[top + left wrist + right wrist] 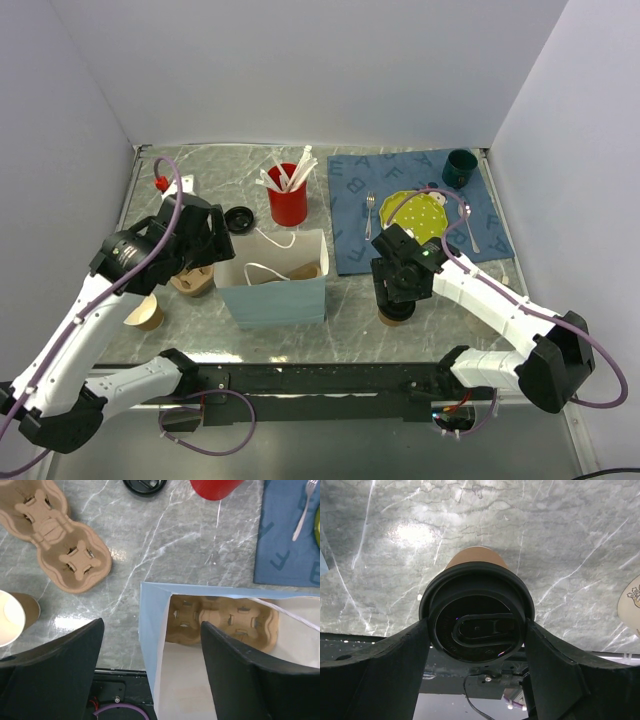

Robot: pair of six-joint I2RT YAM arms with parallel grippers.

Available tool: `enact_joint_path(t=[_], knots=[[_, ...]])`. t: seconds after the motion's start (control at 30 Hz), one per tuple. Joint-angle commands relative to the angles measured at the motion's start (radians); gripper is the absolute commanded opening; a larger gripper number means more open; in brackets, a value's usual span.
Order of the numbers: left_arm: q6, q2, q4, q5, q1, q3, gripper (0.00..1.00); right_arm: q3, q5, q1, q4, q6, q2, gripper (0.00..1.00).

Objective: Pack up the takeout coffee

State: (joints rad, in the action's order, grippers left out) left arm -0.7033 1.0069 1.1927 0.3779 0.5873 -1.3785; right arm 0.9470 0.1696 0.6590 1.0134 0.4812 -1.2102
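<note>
The takeout coffee [476, 595], a brown paper cup under a black lid, stands on the marble table near the front edge, right of the bag [395, 315]. My right gripper [476, 630] reaches down over it, and its fingers [395, 660] press the lid's rim from both sides. The light blue paper bag [272, 290] stands open at the table's middle, with a brown cup carrier [220, 620] lying inside. My left gripper [152, 630] is open and hovers above the bag's left side [150, 645], both fingers clear of the bag.
A second cup carrier [55, 535] lies left of the bag, with a lidless paper cup [12, 617] nearer the front. A loose black lid [240, 218] and a red cup of utensils [287, 200] stand behind the bag. The blue placemat [350, 190] holds a green plate [418, 213].
</note>
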Motion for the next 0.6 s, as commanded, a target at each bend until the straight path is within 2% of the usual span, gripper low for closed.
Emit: enact_joint_path(t=[0.0, 0.1, 0.23, 0.4, 0.43, 0.57], knots=[[-0.038, 0.028, 0.019, 0.006, -0.006, -0.025, 0.77, -0.002, 0.044, 0.005, -0.013, -0.009, 0.024, 0.67], [-0.044, 0.033, 0.016, 0.009, -0.01, -0.021, 0.74, 0.03, 0.045, 0.005, 0.007, -0.029, 0.037, 0.64], [-0.051, 0.033, 0.015, -0.01, -0.015, -0.028, 0.63, 0.101, 0.053, 0.005, 0.048, -0.071, 0.061, 0.6], [-0.076, 0.029, 0.039, -0.013, -0.017, -0.014, 0.49, 0.26, 0.042, 0.005, 0.093, -0.133, 0.078, 0.57], [-0.076, 0.027, 0.041, -0.011, -0.017, -0.011, 0.43, 0.285, 0.038, 0.005, 0.102, -0.15, 0.084, 0.56], [-0.042, 0.022, 0.007, -0.022, -0.018, 0.007, 0.38, 0.432, -0.007, 0.005, 0.119, -0.21, 0.093, 0.54]])
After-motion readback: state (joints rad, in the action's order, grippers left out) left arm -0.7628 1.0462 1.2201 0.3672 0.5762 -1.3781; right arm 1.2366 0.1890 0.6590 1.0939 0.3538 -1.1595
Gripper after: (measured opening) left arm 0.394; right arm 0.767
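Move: My right hand already holds the lidded coffee cup on the table; the open takeout bag it is bound for lies about 20 cm to its left and 4 cm farther out, its middle roughly level with the hand. The red straw cup stands some 15 cm beyond the bag. From my left hand the bag's middle is about 10 cm right, straight across and 17 cm below; the loose cardboard tray is about 7 cm left, 5 cm ahead and 25 cm down. After a brief hold, I lift the lidded cup straight off the table with my right hand, about 10 cm up and picking up speed, easing forward some 3 cm while the wrist tips the fingers outward roughly 15 degrees and the grip stays shut on the cup. Meanwhile my empty left hand stays near the bag's left edge, sinks about a centimetre and closes its fingers about halfway. ##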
